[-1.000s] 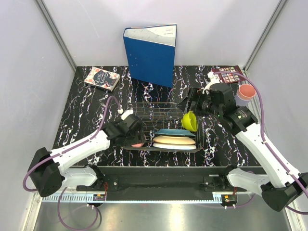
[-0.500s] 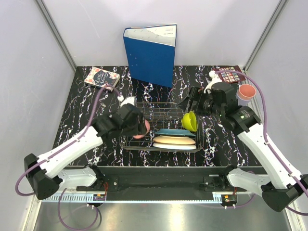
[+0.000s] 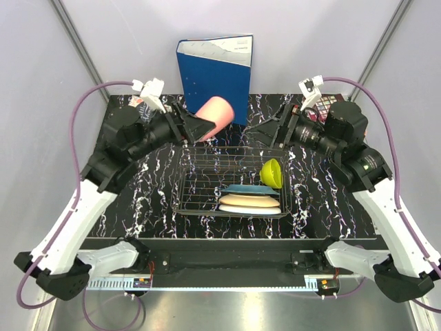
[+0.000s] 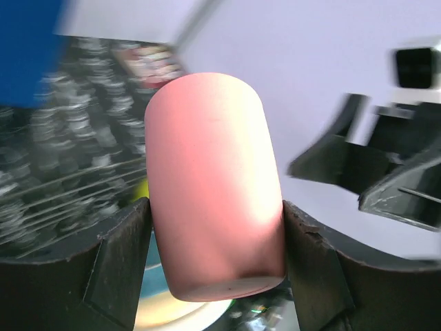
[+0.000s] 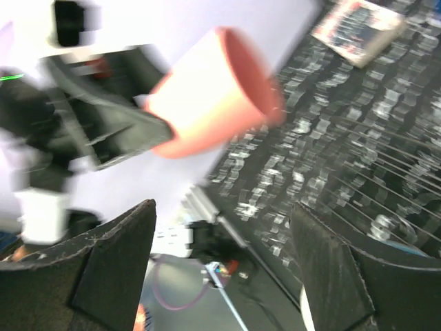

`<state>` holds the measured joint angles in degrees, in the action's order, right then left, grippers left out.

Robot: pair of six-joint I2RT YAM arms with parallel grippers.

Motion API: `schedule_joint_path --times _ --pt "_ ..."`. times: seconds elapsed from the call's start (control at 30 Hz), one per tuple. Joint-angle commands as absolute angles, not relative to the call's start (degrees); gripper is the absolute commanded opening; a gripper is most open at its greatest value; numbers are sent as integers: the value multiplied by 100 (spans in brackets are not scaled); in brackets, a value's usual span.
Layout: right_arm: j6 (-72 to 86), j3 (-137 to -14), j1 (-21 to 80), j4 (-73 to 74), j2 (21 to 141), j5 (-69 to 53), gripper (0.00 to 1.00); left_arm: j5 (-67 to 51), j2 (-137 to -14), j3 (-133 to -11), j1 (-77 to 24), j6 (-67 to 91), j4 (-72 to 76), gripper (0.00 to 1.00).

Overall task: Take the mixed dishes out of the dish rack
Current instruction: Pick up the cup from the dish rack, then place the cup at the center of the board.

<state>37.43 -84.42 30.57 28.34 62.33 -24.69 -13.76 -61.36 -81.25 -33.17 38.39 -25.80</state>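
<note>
My left gripper (image 3: 196, 129) is shut on a pink cup (image 3: 217, 116) and holds it on its side, high above the back of the dish rack (image 3: 200, 181). In the left wrist view the cup (image 4: 213, 186) fills the gap between my fingers (image 4: 120, 255). My right gripper (image 3: 270, 129) is open and empty, raised above the rack's back right, facing the cup (image 5: 207, 103). The rack holds a yellow-green bowl (image 3: 273, 172), a teal plate (image 3: 248, 189), a cream plate (image 3: 249, 201) and a white plate (image 3: 249, 209). The other pink cup and the lavender cup are hidden.
A blue binder (image 3: 216, 77) stands upright at the back, right behind the held cup. A small book (image 5: 358, 24) lies at the back left, mostly hidden by my left arm in the top view. Grey walls close in both sides.
My left gripper lifted the pink cup out of the rack, up and toward the back. My right arm rose and swung back, now covering the cups at the right.
</note>
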Motion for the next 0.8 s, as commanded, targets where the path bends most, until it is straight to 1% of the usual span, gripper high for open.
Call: schedule_joint_path --times 0.0,0.03,0.07,0.13,0.17,0.27,0.47,0.5,0.6,0.7,0.77 --pt "4174 -8394 3094 1566 5951 -3461 85 -4085 -6398 -7192 -2998 5691 1531 0" --pt "4192 -8385 3085 1495 5933 -3550 85 -4383 -6581 -6885 -2962 6104 2164 0" --pt "4210 -8385 3094 1433 5915 -3620 85 -4481 -6722 -6795 -2927 6813 3198 0" --pt "4219 -8367 3094 1275 5836 -3744 85 -4675 -6960 -6628 -2892 7424 4091 0" --pt "4175 -8350 3085 1274 5810 -3718 84 -4711 -7196 -6610 -2892 7931 4827 0" --pt "4026 -8297 3094 1388 5678 -3490 84 -4763 -7513 -6662 -2892 8471 5544 0" --pt "3483 -8560 3085 1871 5432 -2823 84 -4904 -7576 -6829 -2892 8394 5292 0" --pt "3367 -8665 3085 2177 5406 -2447 84 -4930 -7541 -6812 -2892 8376 5265 0" --pt "2928 -9034 3094 2661 5414 -1849 83 -5018 -7410 -6724 -2892 8262 5063 0" --pt "2716 -9211 3094 2847 5563 -1749 83 -5071 -7304 -6584 -2892 8209 4966 0" --pt "2751 -9194 3085 2821 5686 -1941 83 -5106 -7233 -6539 -2892 8191 4922 0"
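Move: My left hand already holds the pink cup by its sides, clear above the rack. My open right gripper lies about 12 cm to its right, nearly level with it. From my right hand the pink cup's middle is some 10 cm left, 3 cm ahead and 3 cm higher. The green cup in the rack lies about 7 cm right of my right hand, 2 cm ahead and 35 cm below. The plates lie roughly 6 cm back from my right hand and 37 cm down. Keeping its grip, my left hand carries the pink cup about 6 cm to the right towards my right gripper, then rises nearly 5 cm and eases back a little, turning some 40 degrees clockwise and rolling its left side down. My right hand stays open and rises about 8 cm, first drawing back some 5 cm, then shifting right as its fingers tip upward. ##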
